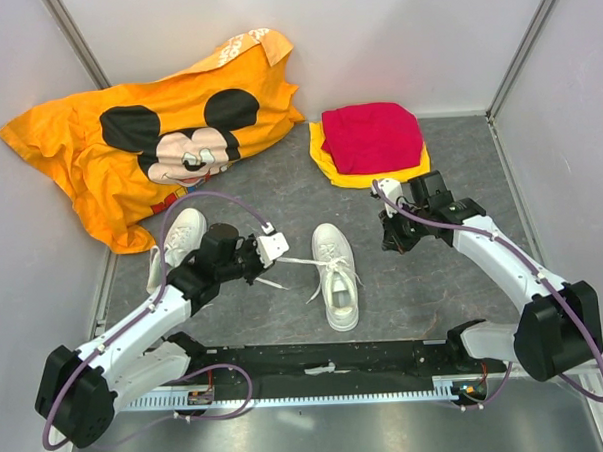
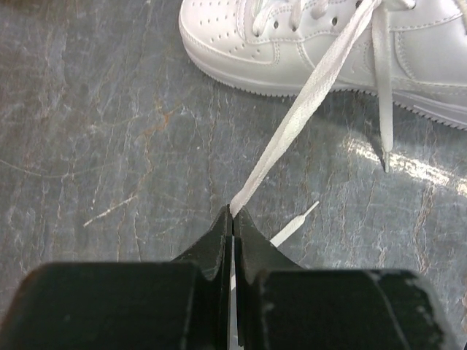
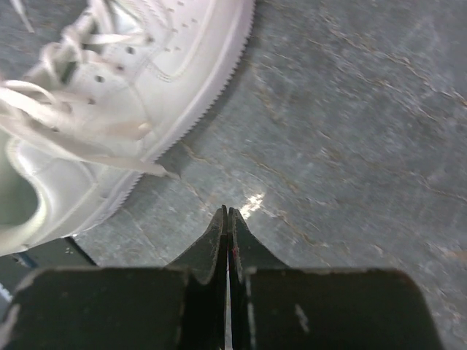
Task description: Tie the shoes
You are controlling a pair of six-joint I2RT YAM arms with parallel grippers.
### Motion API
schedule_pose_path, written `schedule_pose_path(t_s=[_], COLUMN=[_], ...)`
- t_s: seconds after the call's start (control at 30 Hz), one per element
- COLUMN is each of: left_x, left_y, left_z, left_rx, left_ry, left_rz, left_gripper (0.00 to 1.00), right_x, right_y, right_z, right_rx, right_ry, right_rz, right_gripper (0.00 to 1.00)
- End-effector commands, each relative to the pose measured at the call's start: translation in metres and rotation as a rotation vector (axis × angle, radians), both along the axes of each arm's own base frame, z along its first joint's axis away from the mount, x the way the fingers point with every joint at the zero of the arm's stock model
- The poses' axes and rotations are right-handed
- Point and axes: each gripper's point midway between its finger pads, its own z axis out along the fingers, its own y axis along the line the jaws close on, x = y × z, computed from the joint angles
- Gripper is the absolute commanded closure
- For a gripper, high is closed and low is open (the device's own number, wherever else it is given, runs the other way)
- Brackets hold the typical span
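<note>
Two white shoes lie on the grey table. One shoe (image 1: 336, 277) is in the middle with its laces tied in a loose bow; the other shoe (image 1: 183, 234) lies to the left, partly behind my left arm. My left gripper (image 1: 275, 262) (image 2: 232, 213) is shut on a flat white lace (image 2: 292, 124) that runs taut from its tips up to the middle shoe (image 2: 306, 44). A lace end (image 2: 295, 222) of the other shoe lies on the table beside the fingers. My right gripper (image 1: 388, 245) (image 3: 228, 211) is shut with nothing in it, just right of the middle shoe (image 3: 146, 73).
An orange cartoon-mouse shirt (image 1: 148, 143) lies at the back left. A folded red cloth (image 1: 373, 135) sits on a yellow cloth (image 1: 329, 160) at the back middle. Grey walls enclose the table on three sides.
</note>
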Motion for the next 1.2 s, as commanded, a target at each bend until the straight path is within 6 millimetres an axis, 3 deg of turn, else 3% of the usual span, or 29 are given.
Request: schedule_pose_path(t_s=[0.0,0.13,0.23,0.33,0.37,0.47,0.73,1.17], left_x=[0.004,0.000,-0.005,-0.010,-0.010,-0.010,-0.005,-0.001], left_y=[0.015,0.015,0.006,-0.002,-0.004,-0.012,-0.024,-0.029], left_z=[-0.006,-0.010,-0.004,-0.003,-0.002,0.002,0.001,-0.002], left_rx=[0.058,0.064,0.031,0.015,0.013,-0.001,-0.009,-0.010], left_ry=[-0.032,-0.028,-0.028,-0.022,-0.031,-0.030,-0.001,0.032], left_rz=[0.031,0.012,-0.041,-0.098,-0.113,-0.159,-0.203,-0.201], left_gripper=[0.98,0.98,0.98,0.98,0.98,0.99,0.98,0.99], right_x=[0.015,0.017,0.004,-0.003,0.001,0.010,0.024,0.002], right_y=[-0.017,-0.019,0.004,0.025,0.026,0.033,0.052,0.075], right_z=[0.001,0.000,0.008,0.017,0.019,0.023,0.004,-0.032], right_rx=[-0.068,-0.074,0.038,0.144,0.144,0.144,0.184,0.154], right_ry=[-0.076,-0.081,-0.047,-0.028,-0.055,-0.133,-0.196,-0.204], right_rz=[-0.073,-0.080,0.021,0.123,0.152,0.269,0.461,0.685], right_gripper=[1.00,1.00,1.00,0.65,0.48,0.31,0.28,0.30])
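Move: The slack right-hand loop of the bow lies about 8 cm to the left of my empty, shut right fingers, 3 cm back and 5 cm lower. The knot is some 14 cm left, 4 back and 4 down, with the shoe's toe 14 left, 5 ahead and 8 lower. My left hand still holds the other loop, stretched from the knot about 15 cm to its right, 2 back and 4 down; a loose lace tip lies 8 cm back, 2 right and 11 below. After drifting a little farther outward, my right hand turns back and opens wide, then swings left and down towards the loop by the shoe's side, ending about 6 cm left and 3 cm lower and turned some 30 degrees counter-clockwise. My left hand keeps its pinch on its loop and eases down and right towards the shoe, turning slightly clockwise. ##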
